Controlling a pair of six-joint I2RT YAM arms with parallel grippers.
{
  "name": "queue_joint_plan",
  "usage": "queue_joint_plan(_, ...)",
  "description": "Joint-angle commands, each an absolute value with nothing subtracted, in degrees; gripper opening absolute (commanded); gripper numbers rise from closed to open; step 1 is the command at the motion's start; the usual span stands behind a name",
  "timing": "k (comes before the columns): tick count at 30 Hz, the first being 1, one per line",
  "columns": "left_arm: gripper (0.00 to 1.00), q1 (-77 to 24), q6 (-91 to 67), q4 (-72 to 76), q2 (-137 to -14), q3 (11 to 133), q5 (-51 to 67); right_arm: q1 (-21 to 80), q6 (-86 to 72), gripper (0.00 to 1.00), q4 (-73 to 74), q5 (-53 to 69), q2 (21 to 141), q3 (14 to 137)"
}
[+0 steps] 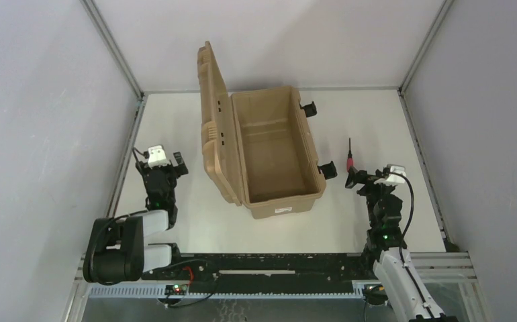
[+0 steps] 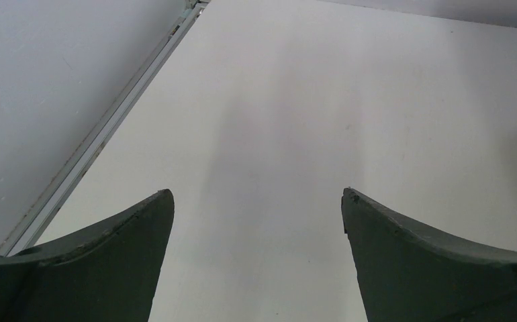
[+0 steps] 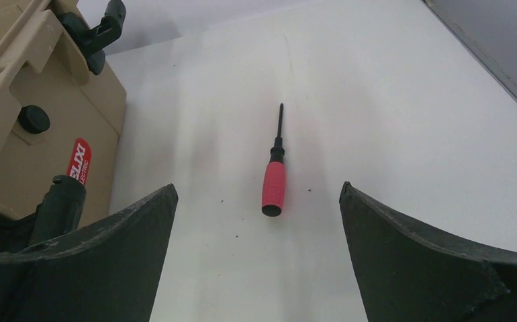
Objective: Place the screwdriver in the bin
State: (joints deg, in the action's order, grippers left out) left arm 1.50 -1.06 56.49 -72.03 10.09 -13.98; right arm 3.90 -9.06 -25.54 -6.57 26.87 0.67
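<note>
The screwdriver (image 1: pixel 350 158) lies flat on the white table just right of the bin, red handle toward me, dark shaft pointing away. In the right wrist view the screwdriver (image 3: pixel 274 181) lies just ahead of the fingertips, centred between them. The bin (image 1: pixel 279 201) is a tan box in the middle of the table, lid (image 1: pixel 212 127) standing open on its left side, black latches on its right side. My right gripper (image 1: pixel 356 180) is open and empty just behind the screwdriver handle. My left gripper (image 1: pixel 165 164) is open and empty at the left of the bin.
The bin's side with a red sticker and a black latch (image 3: pixel 64 201) is close to my right gripper's left finger. A metal frame rail (image 1: pixel 125 168) borders the table on the left, another rail (image 1: pixel 424 168) on the right. Grey walls enclose the table.
</note>
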Motion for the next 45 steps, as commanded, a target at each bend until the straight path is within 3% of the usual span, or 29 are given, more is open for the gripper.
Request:
queue_joint_plan(1,1.0,1.3,-0.7,60.6,-72.4,11.3,-14.6,4.2,-8.3,1.0,-26.2,-7.6,26.6,1.0)
queue_joint_plan(12,1.0,1.2,-0.6,60.6,-72.3,11.3,-14.6,4.1,-8.8,1.0,-10.3,0.2,32.0,20.0)
queue_joint_plan(21,1.0,1.3,-0.6,60.6,-72.3,11.2,-14.6,3.2,-12.0,1.0,34.5,-5.7,72.8,61.0)
queue_joint_plan(24,1.0,1.3,-0.6,60.6,-72.3,11.2,-14.6,2.2,-12.3,0.99,39.1,-5.7,82.1,67.1)
queue_joint_plan(29,1.0,1.3,-0.6,60.6,-72.3,11.2,-14.6,0.9,-12.3,0.9,45.6,-2.1,98.6,76.5)
queue_joint_plan(37,1.0,1.3,-0.6,60.6,-72.2,11.2,-14.6,0.4,-11.7,0.8,42.6,-3.1,111.5,79.8)
queue_joint_plan(40,1.0,1.3,-0.7,60.6,-72.3,11.2,-14.6,0.4,-11.3,0.62,43.4,-3.7,115.6,82.0)
queue_joint_plan(43,1.0,1.3,-0.6,60.6,-72.2,11.2,-14.6,0.4,-11.8,0.33,43.9,-4.4,116.9,81.0)
queue_joint_plan(44,1.0,1.3,-0.6,60.6,-72.2,11.2,-14.6,0.4,-11.8,0.1,43.9,-4.6,116.5,80.4)
queue_joint_plan(45,1.0,1.3,-0.6,60.6,-72.2,11.2,-14.6,0.4,-11.7,0.0,44.0,-4.9,116.0,80.0)
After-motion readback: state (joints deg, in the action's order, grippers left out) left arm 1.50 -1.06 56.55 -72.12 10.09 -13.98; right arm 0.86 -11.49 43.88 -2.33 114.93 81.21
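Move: The screwdriver lies on the table almost straight ahead of the right hand, its middle about 12 cm farther out and 12 cm below, handle end nearer. The bin's near latch sits some 13 cm to this hand's left, 3 cm ahead and slightly lower; the bin's middle is roughly 26 cm left, 10 cm ahead and 6 cm down. From the left hand the screwdriver is about 62 cm right, 6 cm ahead and 10 cm below. The right fingers close on the front part of the screwdriver's red handle and pinch it from both sides. To get there the open hand first rises some 11 cm while swinging forward, then plunges about 23 cm almost straight down onto the handle, tipping from level to nearly straight down. ##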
